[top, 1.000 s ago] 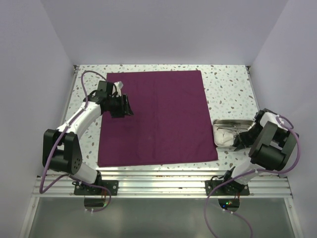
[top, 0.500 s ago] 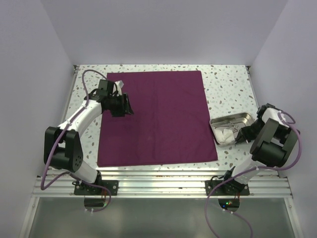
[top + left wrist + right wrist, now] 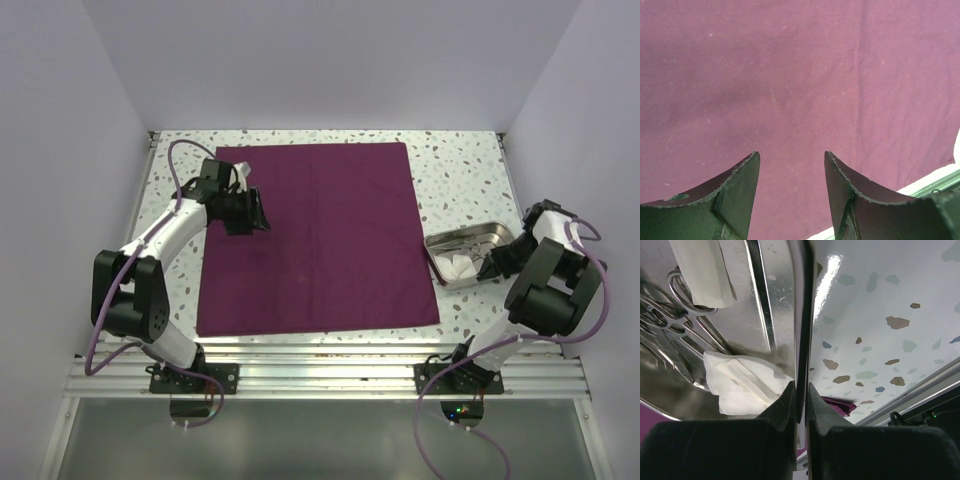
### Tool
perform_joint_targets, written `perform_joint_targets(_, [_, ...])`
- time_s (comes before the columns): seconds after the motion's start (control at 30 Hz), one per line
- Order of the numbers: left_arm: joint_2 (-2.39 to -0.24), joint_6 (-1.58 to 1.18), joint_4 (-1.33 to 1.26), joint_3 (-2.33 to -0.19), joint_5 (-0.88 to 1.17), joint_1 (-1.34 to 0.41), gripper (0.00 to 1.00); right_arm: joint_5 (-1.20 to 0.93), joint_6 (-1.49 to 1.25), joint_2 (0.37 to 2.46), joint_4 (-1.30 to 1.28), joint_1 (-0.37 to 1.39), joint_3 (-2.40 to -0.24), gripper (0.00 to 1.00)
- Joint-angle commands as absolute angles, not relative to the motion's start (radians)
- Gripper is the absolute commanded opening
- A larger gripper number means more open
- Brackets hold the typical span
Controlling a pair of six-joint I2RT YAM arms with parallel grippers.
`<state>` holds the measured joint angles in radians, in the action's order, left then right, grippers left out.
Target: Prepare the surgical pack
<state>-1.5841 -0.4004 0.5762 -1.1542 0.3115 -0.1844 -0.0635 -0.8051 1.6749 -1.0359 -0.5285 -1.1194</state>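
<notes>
A plum-purple cloth [image 3: 315, 235] lies flat on the speckled table and fills the left wrist view [image 3: 800, 75]. My left gripper [image 3: 256, 212] hovers over the cloth's left part, open [image 3: 791, 165] and empty. To the right of the cloth is the small steel tray [image 3: 470, 243], tilted, holding white gauze pads [image 3: 458, 265] and silvery scissor-like instruments [image 3: 675, 315]. My right gripper [image 3: 490, 268] is shut on the tray's near wall [image 3: 801, 340]; its jaws pinch the thin rim [image 3: 801, 395]. A gauze pad [image 3: 740, 385] lies just inside that wall.
White walls close the table on the left, back and right. An aluminium rail [image 3: 330, 350] runs along the near edge below the cloth. Speckled tabletop [image 3: 890, 315] shows beside the tray.
My right gripper closed on the tray's wall and lifted and turned the tray, which now sits tilted and slightly farther back. The left gripper has barely moved.
</notes>
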Motion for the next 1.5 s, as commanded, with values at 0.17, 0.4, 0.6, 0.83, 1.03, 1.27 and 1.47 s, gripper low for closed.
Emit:
perform_joint_targets(0.17, [-1.595,-0.377,0.589,-1.196,0.316,-0.176,0.58,-0.106,-0.755,1.617,-1.035,-0.528,-1.152,0.00])
perform_joint_targets(0.4, [-1.600,-0.377,0.591,-1.198,0.318,-0.176,0.58,-0.156,-0.742,1.588,-1.015,-0.529,-1.143,0.00])
perform_joint_targets(0.6, [-1.608,-0.377,0.589,-1.201,0.321,-0.176,0.58,-0.179,-0.741,1.580,-1.016,-0.529,-1.152,0.00])
perform_joint_targets(0.83, [-1.611,-0.374,0.592,-1.204,0.308,-0.176,0.58,-0.215,-0.741,1.577,-1.020,-0.525,-1.201,0.00])
perform_joint_targets(1.03, [-1.623,-0.376,0.606,-1.230,0.262,-0.172,0.58,-0.222,-0.771,1.597,-1.017,-0.405,-1.259,0.00])
perform_joint_targets(1.27, [-1.634,-0.393,0.606,-1.232,0.249,-0.117,0.59,-0.209,-0.870,1.673,-0.930,-0.099,-1.336,0.00])
perform_joint_targets(1.47, [-1.614,-0.436,0.604,-1.200,0.247,-0.080,0.59,-0.236,-0.890,1.784,-0.838,0.092,-1.393,0.00])
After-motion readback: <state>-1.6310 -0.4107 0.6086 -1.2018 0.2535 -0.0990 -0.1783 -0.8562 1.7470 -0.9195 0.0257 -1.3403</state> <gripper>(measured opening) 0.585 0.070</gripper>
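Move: The right hand already grips the near right part of the steel tray's rim; the tray's middle lies about 4 cm ahead and 4 cm left, some 2 cm below. The middle of the purple drape, where the tray is being taken, is roughly 39 cm left, 8 cm ahead and about 5 cm lower; the drape's right edge is some 13 cm to the left, level with the hand. From the left hand, the drape's middle lies about 14 cm right, 2 cm back and 11 cm down. Creeping up and slightly forward at first, then sweeping fast leftward and forward, the right hand carries the tray towards the middle of the purple drape, about 16 cm left and 10 cm forward, rising some 4 cm. Its shut fingers keep their pinch on the rim while it turns about 30 degrees counter-clockwise and its fingertips tip forward. Late on, the empty, open left hand shifts about 4 cm left and a little forward. ##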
